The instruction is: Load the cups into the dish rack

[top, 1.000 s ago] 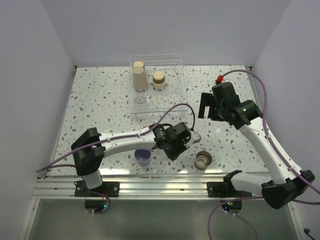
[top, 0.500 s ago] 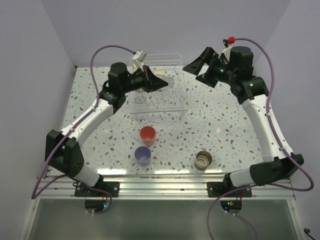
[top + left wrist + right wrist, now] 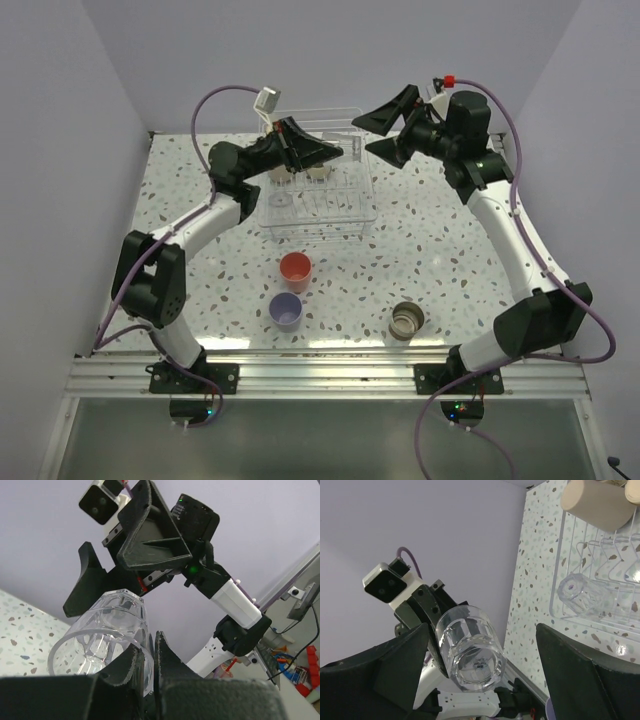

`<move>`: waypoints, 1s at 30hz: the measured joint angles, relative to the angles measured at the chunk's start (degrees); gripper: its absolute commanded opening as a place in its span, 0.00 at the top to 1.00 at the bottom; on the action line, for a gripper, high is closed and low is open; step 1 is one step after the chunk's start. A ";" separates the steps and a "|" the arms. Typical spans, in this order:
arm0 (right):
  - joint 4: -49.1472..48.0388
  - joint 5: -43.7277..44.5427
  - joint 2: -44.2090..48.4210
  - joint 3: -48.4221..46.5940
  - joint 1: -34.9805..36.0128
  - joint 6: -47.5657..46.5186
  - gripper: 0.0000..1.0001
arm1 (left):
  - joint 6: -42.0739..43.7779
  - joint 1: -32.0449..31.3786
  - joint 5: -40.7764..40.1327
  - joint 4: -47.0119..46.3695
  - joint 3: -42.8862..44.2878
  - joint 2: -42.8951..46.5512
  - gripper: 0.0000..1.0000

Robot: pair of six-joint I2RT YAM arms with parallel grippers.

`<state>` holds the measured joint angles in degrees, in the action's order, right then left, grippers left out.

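A clear glass cup [image 3: 102, 630] hangs in the air above the back of the dish rack [image 3: 318, 232], pinched by its rim wall in my shut left gripper [image 3: 338, 152]. My right gripper [image 3: 380, 132] faces it from the right, open wide. In the right wrist view the glass [image 3: 470, 647] lies between the two spread fingers [image 3: 380, 680], touching neither. On the rack stand beige cups [image 3: 592, 502] and a second clear glass [image 3: 576, 592]. A coral-red cup [image 3: 295, 268], a lavender cup [image 3: 287, 311] and a tan brown-rimmed cup [image 3: 407, 320] on its side stay on the table.
The rack's thin upright prongs [image 3: 607, 565] rise beneath both grippers. Purple cables [image 3: 215, 100] loop above each arm. White walls close in the speckled table [image 3: 440, 240] on the left, back and right.
My left arm has lifted the glass from the table's front up over the rack and carried it backward. The right gripper rose to the back and turned toward it.
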<state>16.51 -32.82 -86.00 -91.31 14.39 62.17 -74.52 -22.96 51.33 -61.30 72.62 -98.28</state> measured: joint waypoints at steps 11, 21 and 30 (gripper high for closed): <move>-3.15 -1.31 -0.24 0.90 0.00 3.69 0.16 | -6.25 0.35 -1.05 -8.98 0.02 -3.34 1.00; -4.15 -1.25 -0.24 3.82 1.84 5.14 0.29 | -6.38 0.33 -3.65 -8.92 1.25 -5.01 1.00; -5.29 -0.44 -0.22 4.20 2.10 6.03 0.54 | -6.36 -0.17 -4.33 -8.92 1.97 -6.19 1.00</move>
<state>11.22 -33.26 -86.21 -87.11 16.49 68.20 -80.88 -23.14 47.00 -70.22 74.59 -104.47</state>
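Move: Already pinched by its rim wall, the clear cup has its middle about 2 cm ahead of the left hand, 3 cm to its right and 1 cm above. From the right hand the cup's middle is some 4 cm left, 3 cm back and 1 cm up. In the rack, about 34 cm below the right hand, a short beige cup stands some 8 cm ahead and 9 cm left, and another clear cup lies about level with it and 18 cm left. Easing leftward about 2 cm and sinking roughly 1 cm, the right hand brings its open fingers around the base end of the clear cup and closes them from nearly wide open to a bit over half, until the tips meet the cup's sides. The left hand keeps its pinch on the rim wall and carries the cup some 2 cm forward, in between those fingers, tilting only slightly. ##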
